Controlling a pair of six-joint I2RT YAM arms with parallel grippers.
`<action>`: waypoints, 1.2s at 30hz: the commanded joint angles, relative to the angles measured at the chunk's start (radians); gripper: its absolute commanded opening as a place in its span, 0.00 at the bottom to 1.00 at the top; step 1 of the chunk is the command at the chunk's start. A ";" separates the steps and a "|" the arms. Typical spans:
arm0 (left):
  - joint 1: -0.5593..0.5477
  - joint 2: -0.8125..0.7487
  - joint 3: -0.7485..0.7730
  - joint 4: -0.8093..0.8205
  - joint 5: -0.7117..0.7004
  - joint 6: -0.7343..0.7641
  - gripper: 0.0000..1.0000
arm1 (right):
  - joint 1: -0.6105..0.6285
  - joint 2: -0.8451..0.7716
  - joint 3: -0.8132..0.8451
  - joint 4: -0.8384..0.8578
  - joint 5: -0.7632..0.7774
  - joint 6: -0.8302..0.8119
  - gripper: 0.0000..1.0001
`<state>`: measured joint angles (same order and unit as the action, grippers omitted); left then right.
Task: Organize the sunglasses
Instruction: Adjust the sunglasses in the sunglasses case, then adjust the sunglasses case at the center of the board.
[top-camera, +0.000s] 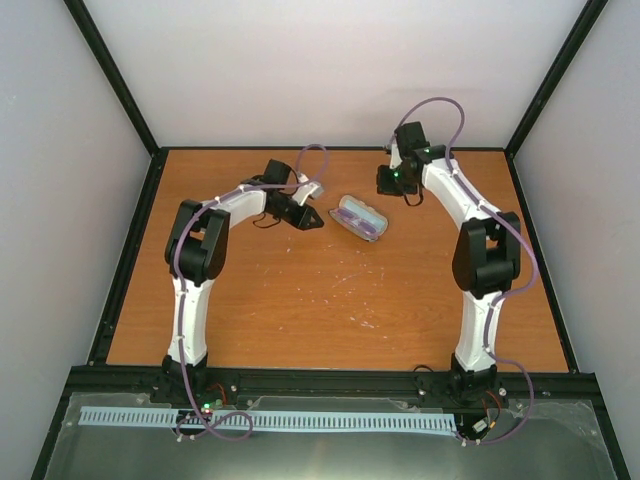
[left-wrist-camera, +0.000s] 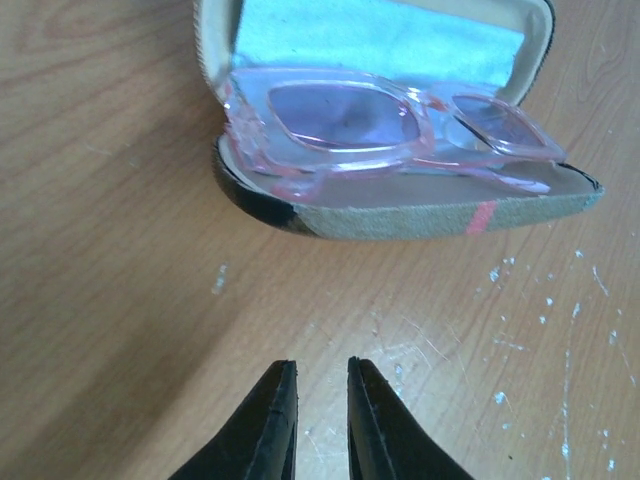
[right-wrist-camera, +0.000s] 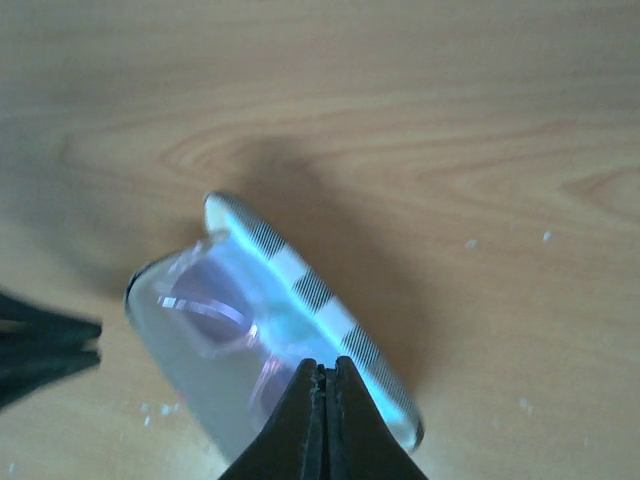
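The sunglasses, pink and translucent with purple lenses, lie folded inside the open case, a grey-tan case with a red band near the table's middle. A pale blue cloth lines the raised lid. My left gripper is on the near left of the case, a short way off, its jaws a narrow gap apart with nothing between them. My right gripper hovers behind and to the right of the case, jaws pressed together and empty. The sunglasses also show in the right wrist view.
The orange-brown wooden table has pale scuffs in front of the case. A black frame and white walls border it. The left gripper's dark fingers show at the left edge of the right wrist view.
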<state>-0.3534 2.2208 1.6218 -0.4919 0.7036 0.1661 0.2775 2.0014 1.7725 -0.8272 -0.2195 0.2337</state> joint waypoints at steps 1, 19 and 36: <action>-0.025 -0.049 -0.020 0.018 0.024 -0.011 0.16 | -0.016 0.131 0.103 -0.022 0.006 -0.007 0.03; -0.094 0.041 0.063 0.010 0.016 -0.028 0.17 | 0.052 0.232 0.090 -0.029 0.004 -0.031 0.03; -0.100 0.058 0.091 0.013 0.005 -0.030 0.18 | 0.078 0.087 -0.098 0.063 -0.065 0.024 0.03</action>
<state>-0.4404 2.2673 1.6772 -0.4931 0.7013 0.1467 0.3355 2.1647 1.7073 -0.8139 -0.2363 0.2302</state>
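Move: The sunglasses case lies open on the table, its middle about 9 cm to the left hand's right, 1 cm farther out and 2 cm lower. From the right hand it is some 4 cm left, 2 cm back and 11 cm below. In its near half the sunglasses sit about 8 cm right of the left hand, level with it. The blue cloth, in the far half, is about 2 cm left of the right hand and straight below. Bring the closed right gripper slightly outward and down about 10 cm beside the case, steepening its fingers, then in leftward and back about 5 cm so the tips meet the rim of the cloth half. Meanwhile slide the left gripper right about 4 cm and a little back, barely open, up against the outer side of the sunglasses half. ##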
